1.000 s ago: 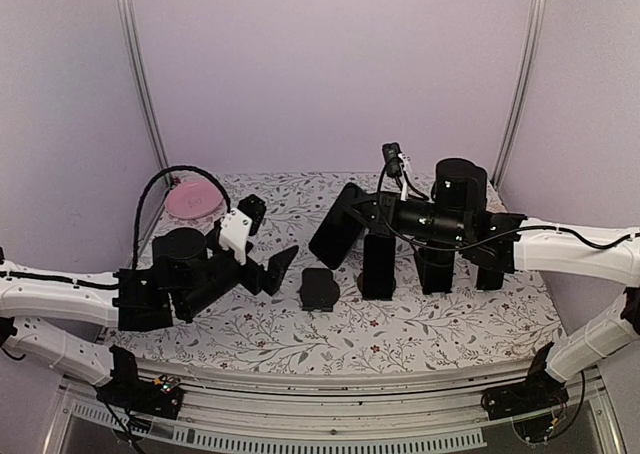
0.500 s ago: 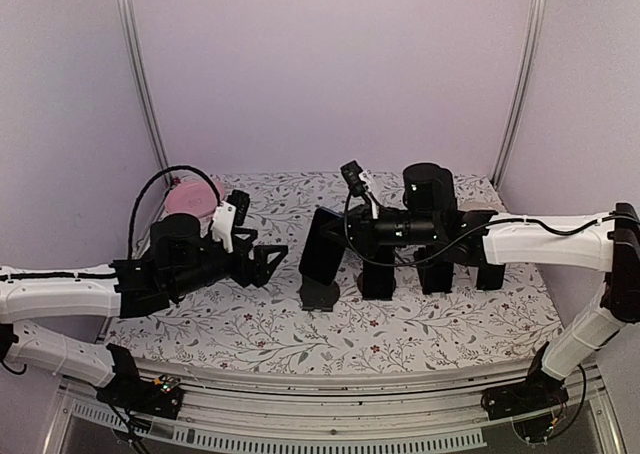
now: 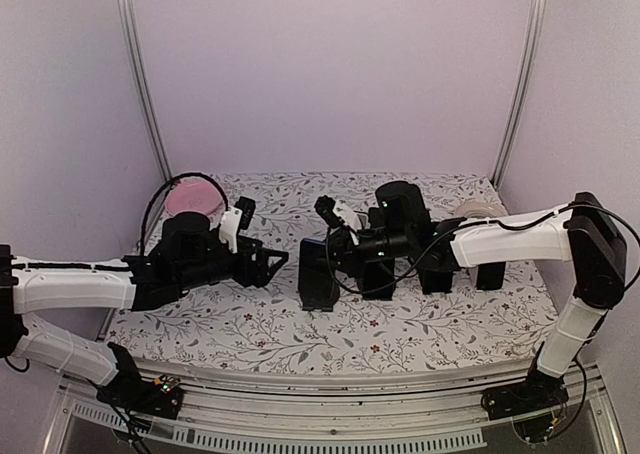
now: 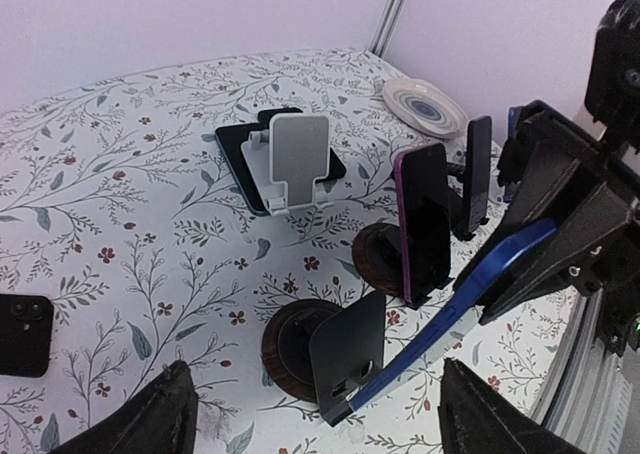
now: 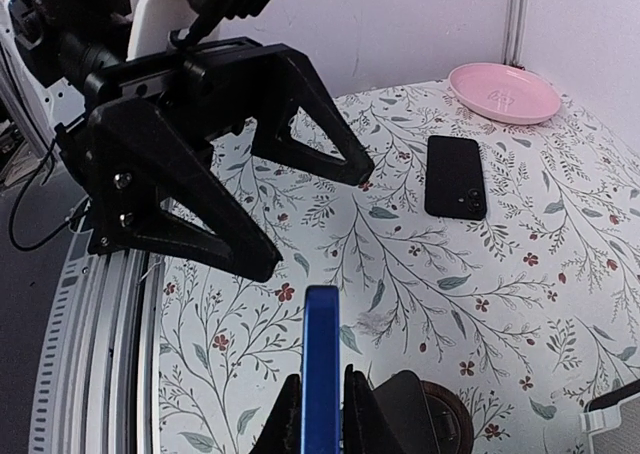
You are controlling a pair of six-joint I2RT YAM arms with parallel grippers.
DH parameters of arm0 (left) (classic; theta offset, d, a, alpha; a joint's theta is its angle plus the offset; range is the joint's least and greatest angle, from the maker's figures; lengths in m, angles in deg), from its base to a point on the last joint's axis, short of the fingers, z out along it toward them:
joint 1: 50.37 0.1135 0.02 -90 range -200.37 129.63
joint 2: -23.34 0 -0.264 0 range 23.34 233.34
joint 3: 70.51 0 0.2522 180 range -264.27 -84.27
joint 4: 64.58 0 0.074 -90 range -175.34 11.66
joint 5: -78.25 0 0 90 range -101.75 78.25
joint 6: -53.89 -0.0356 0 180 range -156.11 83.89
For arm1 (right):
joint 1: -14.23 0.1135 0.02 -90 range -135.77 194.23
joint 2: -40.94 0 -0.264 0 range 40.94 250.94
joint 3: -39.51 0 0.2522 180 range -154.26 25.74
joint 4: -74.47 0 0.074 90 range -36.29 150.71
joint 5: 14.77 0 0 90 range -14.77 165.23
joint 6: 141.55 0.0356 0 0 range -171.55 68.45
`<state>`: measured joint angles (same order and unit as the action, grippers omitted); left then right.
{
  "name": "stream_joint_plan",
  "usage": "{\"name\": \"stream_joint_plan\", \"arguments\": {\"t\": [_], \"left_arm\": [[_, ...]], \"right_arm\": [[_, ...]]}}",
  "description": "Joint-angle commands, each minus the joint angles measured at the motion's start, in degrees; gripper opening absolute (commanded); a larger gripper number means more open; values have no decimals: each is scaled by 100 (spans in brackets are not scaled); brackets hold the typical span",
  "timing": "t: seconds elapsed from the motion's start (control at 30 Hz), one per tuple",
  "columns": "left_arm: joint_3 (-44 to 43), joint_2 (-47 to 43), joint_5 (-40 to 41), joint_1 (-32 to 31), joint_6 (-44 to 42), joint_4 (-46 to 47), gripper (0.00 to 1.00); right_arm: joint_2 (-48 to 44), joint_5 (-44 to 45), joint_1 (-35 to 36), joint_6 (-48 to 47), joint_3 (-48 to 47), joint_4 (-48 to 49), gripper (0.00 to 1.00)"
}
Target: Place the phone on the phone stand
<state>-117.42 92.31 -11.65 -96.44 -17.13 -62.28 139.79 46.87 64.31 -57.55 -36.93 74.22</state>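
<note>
My right gripper [image 5: 322,414] is shut on the blue-edged phone [image 5: 322,359], which I see edge-on between its fingers. In the left wrist view the phone [image 4: 470,304] slants down to the black phone stand [image 4: 348,354] on its round wooden base. Its lower end is at the stand's front lip and its top leans away from the back plate. From above, the phone [image 3: 318,271] hides most of the stand, with the right gripper [image 3: 345,244] just behind it. My left gripper [image 3: 266,265] hovers open to the left of the stand, holding nothing.
Three more dark phones stand on stands [image 4: 425,224] [image 4: 478,174] to the right. A white stand [image 4: 297,159] sits on flat black devices further back. A black phone [image 5: 457,176] lies flat near the pink plate [image 5: 503,92]. A white dish [image 4: 425,106] is at the back right.
The right arm has swung left and down, bringing the phone from mid-air to the stand. The left arm has lowered, its fingers narrowing slightly.
</note>
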Motion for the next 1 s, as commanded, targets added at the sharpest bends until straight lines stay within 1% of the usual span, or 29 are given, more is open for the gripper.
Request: {"name": "stream_joint_plan", "arguments": {"t": [0.0, 0.2, 0.5, 0.67, 0.97], "left_arm": [[-11, 217, -453, 218, 61, 347, 83], [-88, 529, -775, 424, 18, 521, 82], [-141, 745, -1168, 650, -15, 672, 81], [-26, 703, -1199, 684, -9, 719, 81], [205, 495, -1205, 721, 24, 748, 81]], "right_arm": [[221, -682, -182, -590, -244, 499, 2], [410, -1051, -249, -1096, -155, 734, 2], [785, -1369, -326, -1291, -275, 622, 2], [969, -1411, -394, -1494, -501, 67, 2], [1273, -1444, -472, -1390, -706, -159, 3]]}}
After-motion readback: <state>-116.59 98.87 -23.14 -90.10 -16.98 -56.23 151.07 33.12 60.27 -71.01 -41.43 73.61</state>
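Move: Your right gripper holds the blue phone. The round-based phone stand it is bound for lies about 6 cm ahead, 5 cm left and 13 cm below. The stand with the pink-edged phone is some 7 cm ahead, 9 cm right and 10 cm below; the white stand about 22 cm ahead, 3 cm right and 14 cm below. From the empty left hand, the round-based stand lies about 5 cm ahead, 10 cm right and 12 cm down. Lower the right gripper about 5 cm, keeping the blue phone pinched, so its bottom edge sinks towards the lip of the round-based stand; meanwhile swing the hand some 10 to 15 degrees counter-clockwise. Ease the open left gripper down and slightly forward, about 3 cm in all, nearer the stand without touching it. ##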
